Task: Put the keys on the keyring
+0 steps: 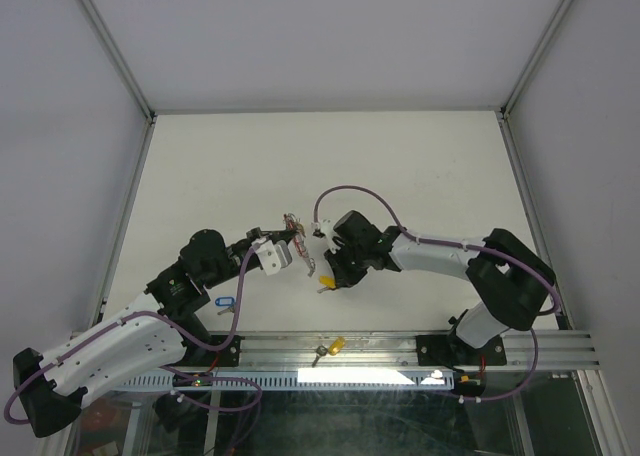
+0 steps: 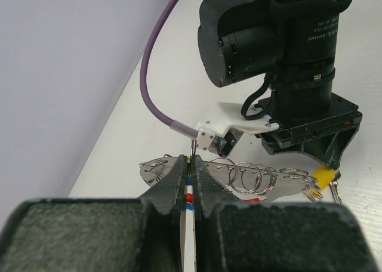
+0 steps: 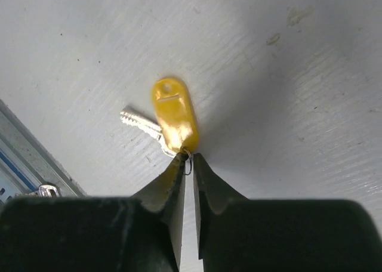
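My left gripper (image 1: 290, 250) (image 2: 191, 160) is shut on the keyring (image 1: 294, 224), a silver metal strip (image 2: 285, 187) with a row of small rings (image 2: 250, 176) and red and blue bits between the jaws. Beside it, my right gripper (image 1: 326, 277) (image 3: 188, 159) stands slightly open. The thin wire ring (image 3: 187, 163) of a yellow-tagged key (image 3: 173, 121) sits loose in the narrow gap, against the left finger. That key (image 2: 320, 178) (image 1: 327, 285) lies on the table below the keyring; it is not hooked on.
A second yellow-tagged key (image 1: 335, 346) lies on the metal rail (image 1: 400, 354) at the near edge. A blue-tagged key (image 1: 224, 301) lies by the left arm. The right wrist's camera (image 2: 280, 39) looms close above the keyring. White walls enclose the table (image 1: 330, 156).
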Robot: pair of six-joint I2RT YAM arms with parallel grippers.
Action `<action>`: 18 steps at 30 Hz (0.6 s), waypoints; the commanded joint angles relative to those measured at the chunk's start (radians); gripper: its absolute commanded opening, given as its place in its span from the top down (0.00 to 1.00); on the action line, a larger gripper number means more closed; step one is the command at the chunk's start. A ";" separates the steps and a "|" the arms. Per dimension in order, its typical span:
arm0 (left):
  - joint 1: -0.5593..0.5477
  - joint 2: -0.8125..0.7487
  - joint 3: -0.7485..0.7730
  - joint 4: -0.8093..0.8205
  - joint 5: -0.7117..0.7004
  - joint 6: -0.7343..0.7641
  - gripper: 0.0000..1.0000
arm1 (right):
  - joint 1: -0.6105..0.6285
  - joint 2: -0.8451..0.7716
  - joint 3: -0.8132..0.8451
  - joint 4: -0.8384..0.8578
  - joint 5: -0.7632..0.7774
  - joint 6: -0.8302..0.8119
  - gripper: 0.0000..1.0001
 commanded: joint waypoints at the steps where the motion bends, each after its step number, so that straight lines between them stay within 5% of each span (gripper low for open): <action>1: 0.009 -0.007 0.056 0.057 0.016 0.000 1.00 | -0.009 -0.028 0.001 0.051 0.075 0.032 0.83; 18: 0.011 -0.002 0.055 0.057 0.026 -0.002 1.00 | -0.011 -0.139 -0.109 0.149 0.028 0.245 0.66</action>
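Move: The yellow key the right hand has brought down lies at its fingertips, with its small ring between the pads and its middle about 3 cm left and 1 cm lower. The keyring, in the left hand's grip, is about 8 cm left, 3 cm ahead and 18 cm above. The second yellow key sits roughly 15 cm back and 1 cm left. From the left hand, the yellow key is about 7 cm right, 3 cm back and 22 cm down. Forward by barely 1 cm, then back again while easing about 1 cm right, away from the yellow key, the right hand stays low over the table. Its fingers open from almost shut to about a third, letting go of the key's small ring, as the wrist turns some 10 degrees clockwise. The left hand keeps still, holding the keyring up. ##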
